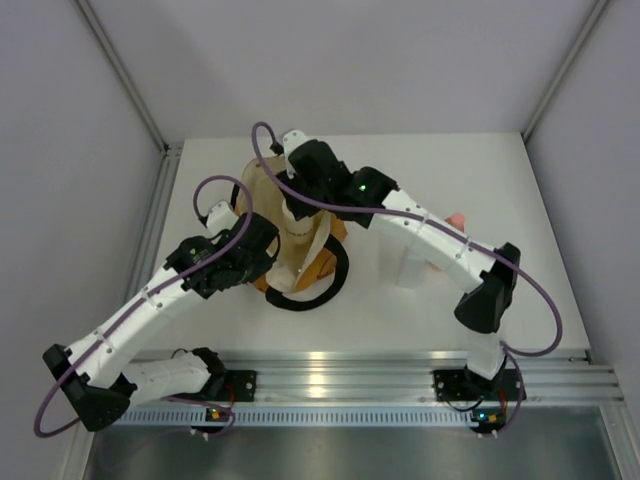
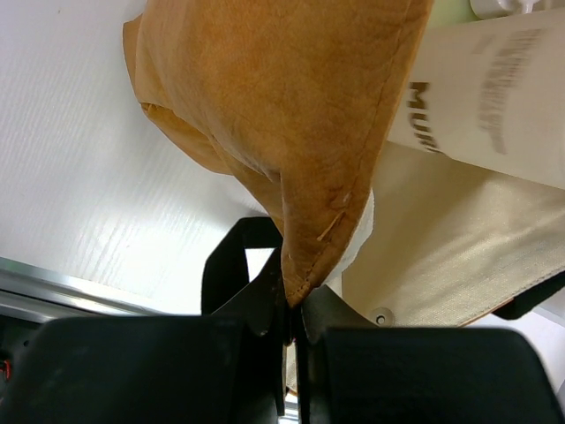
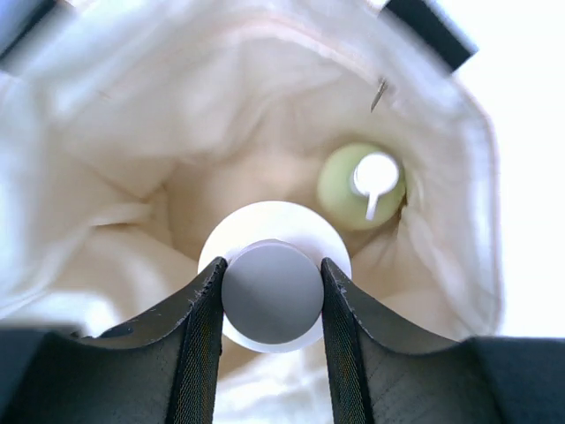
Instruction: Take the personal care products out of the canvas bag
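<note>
The canvas bag [image 1: 275, 195] stands upright on the left half of the table, its cream lining [image 3: 132, 141] seen from above in the right wrist view. My left gripper [image 2: 294, 305] is shut on the bag's mustard-tan lower corner [image 2: 300, 177]. My right gripper [image 3: 271, 267] reaches down over the bag's mouth and is shut on the grey cap of a white bottle [image 3: 274, 340]. A pale green bottle with a white cap [image 3: 349, 190] stands at the bottom of the bag. In the left wrist view a white cylinder with dark lettering [image 2: 494, 88] shows above the bag's cream side.
To the right of the bag a pale bottle [image 1: 410, 268] stands on the table, and a pinkish one [image 1: 457, 220] is half hidden behind the right arm. The black loop handle [image 1: 330, 285] lies in front of the bag. Grey walls close in both sides.
</note>
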Robot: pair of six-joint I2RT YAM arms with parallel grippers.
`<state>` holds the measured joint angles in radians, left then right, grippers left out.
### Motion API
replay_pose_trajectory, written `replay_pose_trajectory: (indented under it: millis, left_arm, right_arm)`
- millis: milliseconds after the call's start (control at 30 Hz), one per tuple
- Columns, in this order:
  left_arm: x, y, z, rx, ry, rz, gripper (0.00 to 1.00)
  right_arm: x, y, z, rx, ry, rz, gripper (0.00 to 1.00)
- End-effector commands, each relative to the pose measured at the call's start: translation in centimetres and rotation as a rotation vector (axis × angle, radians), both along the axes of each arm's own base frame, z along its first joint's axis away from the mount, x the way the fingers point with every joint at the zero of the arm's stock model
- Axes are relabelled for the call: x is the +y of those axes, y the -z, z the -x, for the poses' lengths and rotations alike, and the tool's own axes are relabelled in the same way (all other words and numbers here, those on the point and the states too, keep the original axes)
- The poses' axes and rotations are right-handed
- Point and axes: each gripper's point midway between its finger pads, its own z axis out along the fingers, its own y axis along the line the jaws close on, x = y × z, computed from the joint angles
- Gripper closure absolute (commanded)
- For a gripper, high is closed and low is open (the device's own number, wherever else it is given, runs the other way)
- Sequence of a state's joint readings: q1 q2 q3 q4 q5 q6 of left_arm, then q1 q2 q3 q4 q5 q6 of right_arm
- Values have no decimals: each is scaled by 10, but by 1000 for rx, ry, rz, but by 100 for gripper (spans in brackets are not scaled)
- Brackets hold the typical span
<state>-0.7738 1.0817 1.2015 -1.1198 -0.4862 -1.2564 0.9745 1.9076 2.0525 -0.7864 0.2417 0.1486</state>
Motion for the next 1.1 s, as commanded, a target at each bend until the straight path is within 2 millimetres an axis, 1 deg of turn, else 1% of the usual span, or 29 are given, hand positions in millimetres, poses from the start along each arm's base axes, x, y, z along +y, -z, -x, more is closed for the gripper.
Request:
replay_pose_trajectory:
  millis: [0,67,100,167,200,233,267,300,333,400,433,500,533,600,633,667,700,767,800,833,867,900,933,967,1000,1033,1067]
  left_arm:
    - [-11,-4,-5,-2,18,30,100]
    - [-11,-2,-4,2,16,31,100]
    - [-11,-2,-4,3,16,33,100]
    - [-10,-2,-3,4,14,34,100]
    - [-10,-1,-3,4,13,35,100]
    - [-10,-1,-3,3,13,36,100]
    - [-10,-1,-2,5,11,38,100]
    - [-10,-1,-2,4,11,39,100]
    - [-10,-1,-2,5,11,41,100]
    - [-10,-2,-2,4,10,45,100]
    - [-10,-1,-1,6,10,45,100]
    - [-10,0,0,7,9,51,100]
    - [-10,0,1,9,8,52,100]
    - [-10,2,2,13,4,60,100]
    - [-10,2,2,9,5,66,100]
    - [-11,2,2,11,7,72,100]
    - [-11,2,2,9,6,75,100]
    - [-11,2,3,7,7,79,100]
    - [-11,1,3,7,7,79,100]
    - [-11,1,3,7,7,79,100]
    - [-11,1,3,7,9,80,100]
    - [-12,1,3,9,12,79,100]
    - [-12,1,3,9,12,79,100]
    - [-12,1,3,8,12,81,100]
    - [-12,1,3,8,13,83,100]
    - [-12,1,3,10,14,79,100]
    - [-13,0,3,8,15,80,100]
  right_arm:
    - [-10,-135,22,-189,-70,-275,100]
    - [-17,-151,27,-203,-76,-312,100]
    - [-25,-168,32,-218,-75,-348,100]
    - [-35,-183,34,-237,-68,-377,100]
    - [-44,-197,38,-255,-63,-404,100]
    - [-54,-204,33,-262,-42,-420,100]
    - [-60,-209,32,-255,-30,-446,100]
    - [-71,-217,33,-261,-18,-466,100]
    - [-83,-220,26,-270,10,-471,100]
    - [-102,-229,24,-289,43,-486,100]
    - [-116,-233,17,-303,76,-490,100]
    - [-135,-236,15,-313,114,-498,100]
    - [-150,-238,8,-325,150,-498,100]
    - [-167,-234,5,-322,187,-495,100]
    - [-180,-233,-3,-329,222,-487,100]
    - [-187,-230,-6,-329,237,-480,100]
    - [-201,-223,-13,-331,275,-461,100]
    - [-214,-215,-19,-335,306,-428,100]
    - [-219,-204,-24,-325,326,-402,100]
    - [-229,-197,-31,-328,356,-381,100]
    - [-235,-192,-35,-334,368,-359,100]
    - [-238,-180,-41,-334,377,-349,100]
    - [-247,-176,-47,-344,403,-345,100]
    - [-251,-170,-51,-344,412,-348,100]
    - [-255,-160,-57,-340,425,-349,100]
    - [-265,-154,-63,-336,451,-346,100]
    - [-268,-151,-65,-336,460,-346,100]
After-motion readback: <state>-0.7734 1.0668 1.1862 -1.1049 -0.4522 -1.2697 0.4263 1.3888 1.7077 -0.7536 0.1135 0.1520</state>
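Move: The right hand, over the bag with the cream bottle already held by its cap, has its goal, the bare table beyond the grey-capped bottle, about 27 cm to its right, 7 cm ahead and 28 cm below. The grey-capped bottle stands some 27 cm right and level, the pink-capped one 35 cm right and 5 cm ahead, the pump bottle 10 cm ahead and 2 cm right, all roughly 20 cm below. From the left hand, that bare spot lies about 17 cm ahead, 32 cm right and 22 cm below. Keeping its pinch on the cream bottle's cap, the right hand goes on lifting, drawing slightly back at first, then arcs up and some 25 cm to the right out over the bag's side, turning about 25 degrees clockwise; past the top of the arc it eases forward and sinks about 9 cm towards the bare table beyond the grey-capped bottle. The left hand stays put, still pinching the bag's near rim and holding it open. ##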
